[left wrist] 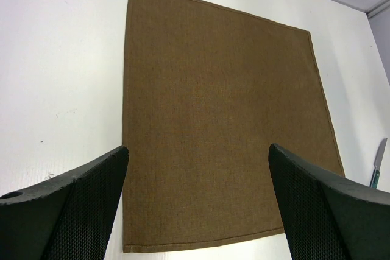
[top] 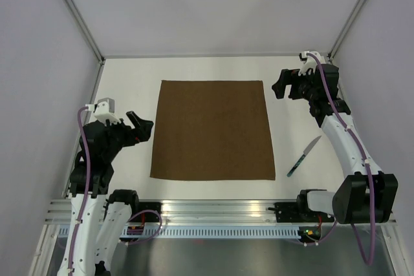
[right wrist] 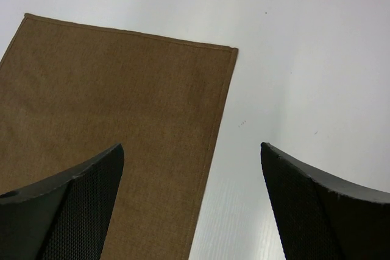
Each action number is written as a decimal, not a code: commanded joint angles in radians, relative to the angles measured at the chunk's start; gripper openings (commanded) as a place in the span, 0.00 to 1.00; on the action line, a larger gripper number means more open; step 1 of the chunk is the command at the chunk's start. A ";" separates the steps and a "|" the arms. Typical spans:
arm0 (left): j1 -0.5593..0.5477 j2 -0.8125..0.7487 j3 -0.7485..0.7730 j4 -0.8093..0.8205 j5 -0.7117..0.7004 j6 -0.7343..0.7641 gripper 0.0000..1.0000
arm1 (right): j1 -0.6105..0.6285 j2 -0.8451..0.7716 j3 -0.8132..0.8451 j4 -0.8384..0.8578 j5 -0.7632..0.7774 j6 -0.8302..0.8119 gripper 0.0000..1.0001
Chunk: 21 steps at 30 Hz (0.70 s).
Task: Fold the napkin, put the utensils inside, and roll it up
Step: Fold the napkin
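Note:
The dark brown napkin (top: 213, 130) lies flat and unfolded in the middle of the white table, also seen in the left wrist view as the napkin (left wrist: 219, 120) and in the right wrist view as the napkin (right wrist: 103, 114). A small knife (top: 303, 157) with a silver blade and teal handle rests right of the cloth; its tip shows as the knife (left wrist: 377, 164). My left gripper (top: 140, 125) hovers open just off the cloth's left edge. My right gripper (top: 283, 84) is open beside the far right corner. Nothing sits between either pair of fingers.
The white table (top: 129, 88) is bounded by grey walls with metal corner posts (top: 74, 11). A rail with cabling (top: 220, 221) runs along the near edge between the arm bases.

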 commanded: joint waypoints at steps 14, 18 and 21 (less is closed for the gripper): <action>0.000 0.259 0.517 -0.078 -0.036 0.020 1.00 | 0.480 0.190 0.134 -0.032 0.090 -0.095 0.77; 0.000 0.304 0.613 -0.105 -0.051 0.005 1.00 | 0.783 0.320 0.196 -0.011 0.184 -0.093 0.67; 0.000 0.306 0.645 -0.115 -0.069 -0.012 1.00 | 0.961 0.434 0.265 0.011 0.248 -0.102 0.63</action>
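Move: From my right hand, the napkin's near-left corner lies about 43 cm to the left, 21 cm back and 22 cm below. On the same table top, the near-right corner is some 21 cm straight back, the far-right corner about 22 cm straight ahead, and the knife roughly 12 cm back and 11 cm to the right. From my left hand, that near-left corner is about 8 cm back, 5 cm left and 24 cm down. I sweep my empty right hand leftward over the napkin towards its near-left corner, about 30 cm left and 10 cm back while sinking a little, swinging the fingers some 40 degrees counter-clockwise and closing them partway. Meanwhile I lift my left hand nearly 20 cm after a slight dip, tipping its still wide-open fingers up and clearing the space above that side. ##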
